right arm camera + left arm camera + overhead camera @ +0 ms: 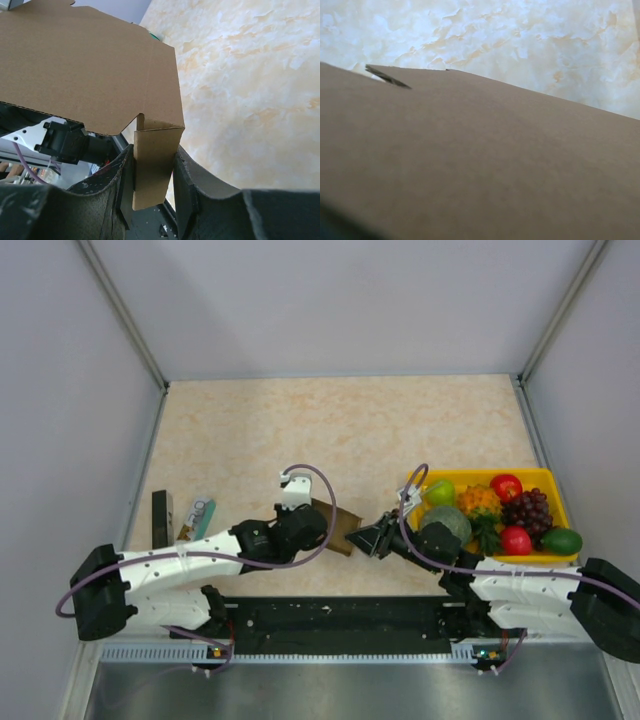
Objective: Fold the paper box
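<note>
The paper box [338,527] is a brown cardboard sheet held up between the two arms near the table's front edge. It fills most of the left wrist view [480,165] and hides the left fingers there. My left gripper [312,525] is right against the box's left side; its jaws do not show. In the right wrist view the box [85,65] hangs above my right gripper [152,172]. A narrow flap [154,165] of the box hangs down between the right fingers [187,185], which touch both of its edges. The right gripper also shows in the top view [368,537].
A yellow tray [545,480] with several fruits stands at the right, beside the right arm. A teal-and-white packet [202,514] and a dark flat object [160,518] lie at the left near the left arm. Walls enclose the marbled table [340,430].
</note>
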### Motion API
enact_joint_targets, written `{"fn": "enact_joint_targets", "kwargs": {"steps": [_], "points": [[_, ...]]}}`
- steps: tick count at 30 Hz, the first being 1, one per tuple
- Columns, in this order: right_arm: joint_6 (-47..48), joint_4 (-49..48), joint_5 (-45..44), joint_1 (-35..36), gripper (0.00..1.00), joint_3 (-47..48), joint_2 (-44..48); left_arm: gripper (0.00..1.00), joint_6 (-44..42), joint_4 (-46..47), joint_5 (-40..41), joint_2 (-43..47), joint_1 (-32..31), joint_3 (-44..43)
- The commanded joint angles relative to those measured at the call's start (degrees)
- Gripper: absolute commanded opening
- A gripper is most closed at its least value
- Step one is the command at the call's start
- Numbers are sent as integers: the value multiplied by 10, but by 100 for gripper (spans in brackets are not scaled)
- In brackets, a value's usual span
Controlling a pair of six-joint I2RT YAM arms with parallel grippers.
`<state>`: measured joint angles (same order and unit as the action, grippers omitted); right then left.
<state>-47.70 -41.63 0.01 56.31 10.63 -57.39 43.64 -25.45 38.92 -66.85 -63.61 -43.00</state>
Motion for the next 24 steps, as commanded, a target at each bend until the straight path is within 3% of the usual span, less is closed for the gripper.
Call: {"fn": "enact_joint_targets", "kwargs": {"steps": [1, 2, 6, 14, 19, 24], "points": [[13, -68, 54, 26, 17, 37, 21, 19, 20, 33, -20, 15, 0, -15], [13, -55, 52, 26, 17, 39, 27, 34, 17, 40, -31, 22, 1, -11], [22, 5, 37, 25, 18, 33, 52, 55, -20, 80, -103, 79, 1, 10], [23, 62, 28, 9, 17, 20, 84, 65, -41, 45, -188, 144, 26, 20], [22, 97, 27, -6, 17, 13, 109, 86, -63, 38, -252, 209, 60, 41], [19, 135, 28, -16, 17, 7, 135, 87, -75, 21, -353, 255, 111, 63]]}}
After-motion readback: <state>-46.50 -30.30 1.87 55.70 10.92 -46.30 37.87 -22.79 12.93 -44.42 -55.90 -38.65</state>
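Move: The half-folded box is held in the air between the hands, its middle roughly 4 cm to the left hand's right and 2 cm back, about level with it. From the right hand, which still grips a flap at the box's right end, that middle lies some 4 cm left and 3 cm ahead. The melon stands about 20 cm to the right hand's right, 4 cm farther out and 9 cm lower. Up and back off the box's left end, the left hand's closed fingers open wide and let go of the cardboard; it rises about 6.5 cm and draws back some 3.5 cm, turning clockwise and rolling its left side down by about 20 degrees. The right hand keeps its pinch on the end flap, first lifting 2 cm and easing back 1 cm, then shifting a little right and sinking slightly. ##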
